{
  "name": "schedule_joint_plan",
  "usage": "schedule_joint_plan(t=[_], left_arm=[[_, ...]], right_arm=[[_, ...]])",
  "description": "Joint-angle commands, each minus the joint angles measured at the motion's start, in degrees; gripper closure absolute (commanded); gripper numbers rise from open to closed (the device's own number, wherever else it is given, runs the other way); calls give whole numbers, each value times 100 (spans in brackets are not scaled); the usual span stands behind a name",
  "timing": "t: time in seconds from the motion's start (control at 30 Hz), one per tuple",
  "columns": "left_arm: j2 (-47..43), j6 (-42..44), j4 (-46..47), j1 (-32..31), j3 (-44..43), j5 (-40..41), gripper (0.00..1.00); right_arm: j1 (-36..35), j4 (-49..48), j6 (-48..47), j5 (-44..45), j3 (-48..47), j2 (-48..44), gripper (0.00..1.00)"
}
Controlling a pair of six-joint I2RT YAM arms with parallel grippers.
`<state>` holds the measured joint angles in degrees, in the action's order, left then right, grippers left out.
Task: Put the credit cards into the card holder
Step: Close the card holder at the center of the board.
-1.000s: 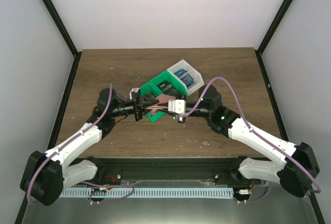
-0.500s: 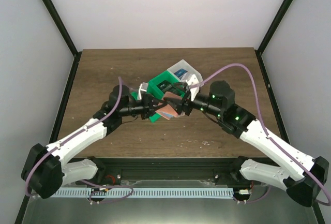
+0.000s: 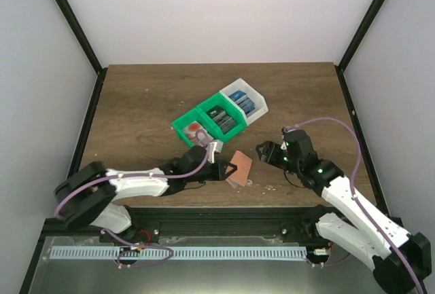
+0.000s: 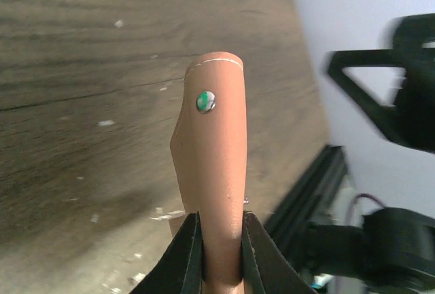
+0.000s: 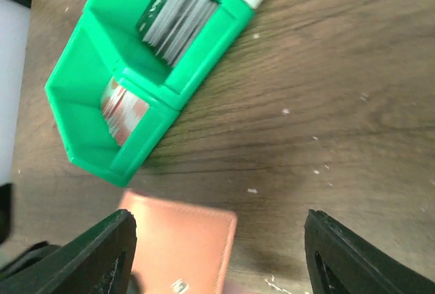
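The salmon-orange card holder [image 3: 239,168] lies low near the table's front edge, held by my left gripper [image 3: 224,170], which is shut on it. In the left wrist view the holder [image 4: 212,172] stands between the fingers, its snap stud facing up. My right gripper [image 3: 266,151] is open and empty to the holder's right. In the right wrist view the holder [image 5: 178,240] lies below the wide-open fingers [image 5: 109,253]. Red-and-white cards [image 5: 122,107] and dark cards [image 5: 175,17] stand in the green bin [image 5: 81,141]. Blue cards [image 3: 242,101] sit in the white bin.
The green bin [image 3: 182,123] and the white bin [image 3: 259,103] stand joined at mid-table. The black frame rail [image 3: 217,214] runs along the table's near edge. Dark posts stand at the table's sides.
Both arms have pulled back from the bins toward the front. My left gripper brought the card holder down near the front edge. My right gripper let go and moved off to the right.
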<state>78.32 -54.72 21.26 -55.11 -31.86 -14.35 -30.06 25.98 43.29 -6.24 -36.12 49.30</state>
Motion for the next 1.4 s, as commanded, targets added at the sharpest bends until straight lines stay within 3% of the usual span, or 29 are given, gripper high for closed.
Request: schedule_joint_plan(t=[0.0,0.13,0.27,0.4,0.63,0.97,1.17,1.37], left_arm=[[1022,368,1210,-400,-179,960,100],[1835,197,1378,-654,-628,1125,100],[2061,-7,1033,-685,-643,1364,97],[1827,54,119,-685,-587,1855,73],[1414,124,-730,-617,-219,2320,48],[1076,758,-988,-132,-197,913,42],[1184,860,-1085,-132,-224,726,42],[1358,967,-1136,-115,-389,570,42]], right_arm=[[44,342,1061,607,315,-681,31],[45,418,901,405,497,-636,32],[44,210,592,-69,682,-308,37],[38,-113,360,-443,770,102,44],[-28,-579,-67,-949,610,1050,51],[-620,-117,-44,-715,225,1781,49],[-782,384,385,-469,349,1679,58],[-799,454,446,-598,390,1688,60]])
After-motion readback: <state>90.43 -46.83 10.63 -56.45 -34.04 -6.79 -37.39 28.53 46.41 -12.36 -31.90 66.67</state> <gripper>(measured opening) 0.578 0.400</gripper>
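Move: My left hand still pinches the folded card holder, its middle some 3 cm to the right of my fingers; the bare patch of board it is meant for lies about 12 cm below and 2 cm to the right. The green box is roughly 18 cm ahead of that hand and 8 cm left. From my open right hand the holder is about 5 cm back, 4 cm left and 5 cm lower, with the white box some 18 cm ahead and 4 cm left. I lower the holder to the board with my left hand, drifting about 4 cm right on the way, then open those fingers and draw back left off it, rolling some 20 degrees and ending about 10 cm lower. My right hand sinks about 11 cm, coming back and then left towards the holder's strap side, tipping further down and partly closing its still-open fingers around the strap's height. ##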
